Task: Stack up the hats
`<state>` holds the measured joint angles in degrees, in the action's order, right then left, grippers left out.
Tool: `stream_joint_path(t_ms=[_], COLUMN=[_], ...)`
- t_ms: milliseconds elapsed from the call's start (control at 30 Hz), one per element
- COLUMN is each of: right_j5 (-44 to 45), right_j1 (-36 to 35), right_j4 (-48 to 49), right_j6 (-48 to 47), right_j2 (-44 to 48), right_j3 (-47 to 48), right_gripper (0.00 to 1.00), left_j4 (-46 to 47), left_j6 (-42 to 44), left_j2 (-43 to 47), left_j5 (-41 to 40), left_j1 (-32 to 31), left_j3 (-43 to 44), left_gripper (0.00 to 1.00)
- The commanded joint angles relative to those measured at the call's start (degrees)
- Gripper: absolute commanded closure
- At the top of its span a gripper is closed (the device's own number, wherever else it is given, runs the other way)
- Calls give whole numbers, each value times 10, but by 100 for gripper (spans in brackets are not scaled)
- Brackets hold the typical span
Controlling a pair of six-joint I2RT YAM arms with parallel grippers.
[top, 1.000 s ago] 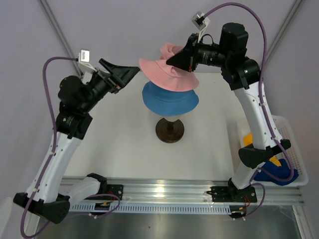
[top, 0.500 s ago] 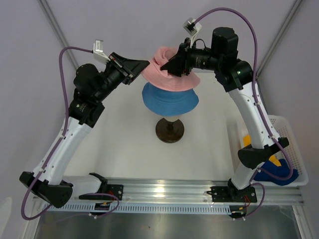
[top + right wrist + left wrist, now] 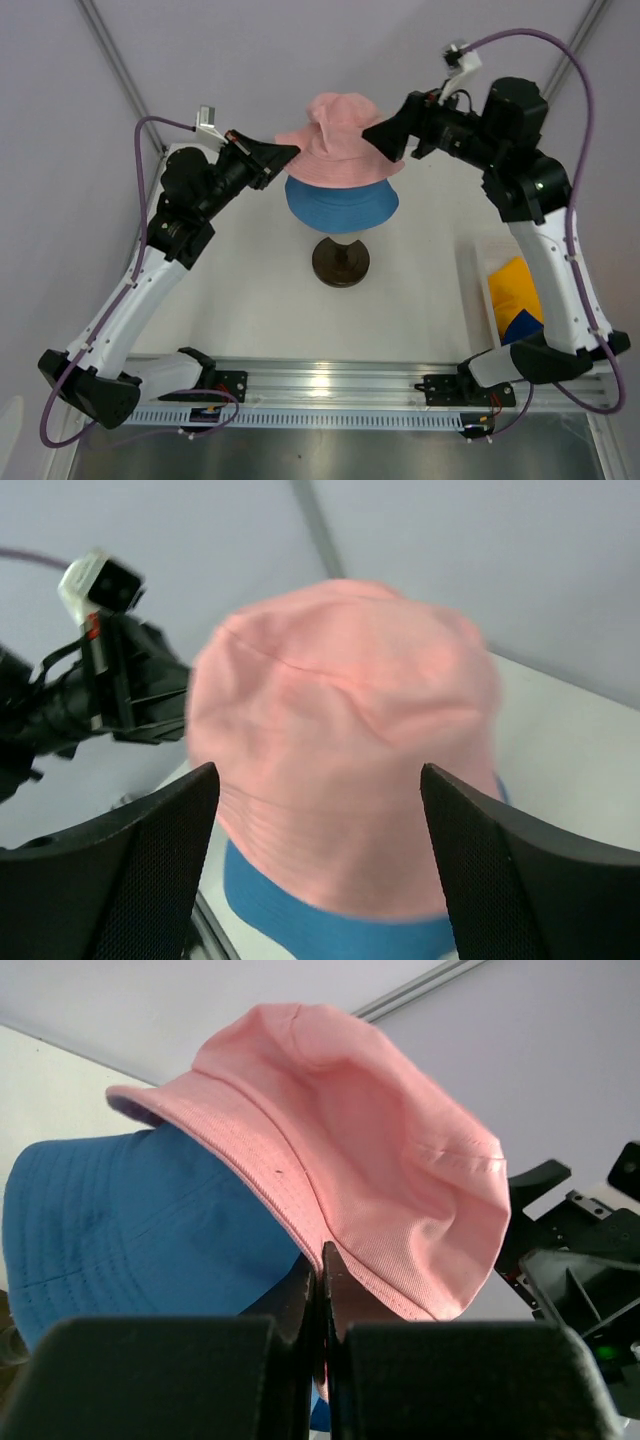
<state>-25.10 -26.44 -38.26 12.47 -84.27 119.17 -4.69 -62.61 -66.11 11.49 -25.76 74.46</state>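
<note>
A pink hat [image 3: 340,140] sits on top of a light blue hat [image 3: 340,203], which rests on the head form with its dark round base [image 3: 340,262]. My left gripper [image 3: 287,152] is shut on the pink hat's left brim. In the left wrist view the closed tips [image 3: 323,1258] pinch the brim edge of the pink hat [image 3: 350,1130], above the blue hat [image 3: 130,1220]. My right gripper [image 3: 384,140] stands open just off the pink hat's right side. In its wrist view the gripper [image 3: 318,772] frames the pink hat [image 3: 340,720] without touching it, with the blue hat [image 3: 320,935] below.
A white basket [image 3: 480,290] at the right of the table holds a yellow-orange hat [image 3: 515,285] and a navy hat [image 3: 527,325], partly hidden by the right arm. The metal rail [image 3: 330,385] runs along the near edge.
My left gripper moved in and shut on the pink hat's brim. My right gripper let go, opened wide and drew back to the right. The pink hat settled over the blue one.
</note>
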Motion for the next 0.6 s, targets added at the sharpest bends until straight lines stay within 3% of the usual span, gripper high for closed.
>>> stream_joint_path(t_ms=[0,67,167,300,400,567], right_j5=[59,72,90,67,56,98], right_j1=[55,91,138,155,151,115], right_j4=[75,110,144,269,362,448], right_j6=[101,174,266,414,518,566], right_j2=[70,128,193,251,267,266], right_j3=[-100,-208,-297,-459,-517,-556], right_gripper=[15,15,15,15,15,14], left_j4=[39,43,67,71,74,83], left_j6=[-15,-18,-18,-11,-9,-9], left_j2=[33,41,58,70,75,82], left_j5=[-1,0,3,1,3,-2], left_j1=[-3,-4,-7,-15,-16,-18], left_j3=[-35,-54,-84,-104,-113,-125], left_gripper=[98,98,98,98,98,97])
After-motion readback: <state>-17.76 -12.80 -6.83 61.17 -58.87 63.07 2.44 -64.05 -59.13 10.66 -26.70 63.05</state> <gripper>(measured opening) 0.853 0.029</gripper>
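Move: The left hand already pinches the pink hat's left brim; the hat's middle lies about 9 cm to its right, 1 cm farther out, at about its height. The blue hat underneath sits level ahead with it, 9 cm right and some 8 cm below. From the right hand, open and free, the pink hat's middle is about 9 cm left, 2 cm ahead and 7 cm below; the blue hat is level ahead, 9 cm left and 14 cm below. Still pinching the pink brim, the left hand draws it about 2 cm down, then 2 cm back. The right hand, fingers staying open, swings some 10 cm right away from the pink hat, then sinks about 12 cm beside the hats, easing slightly back left. It meanwhile turns clockwise and rolls some 45 degrees, left side rising. ##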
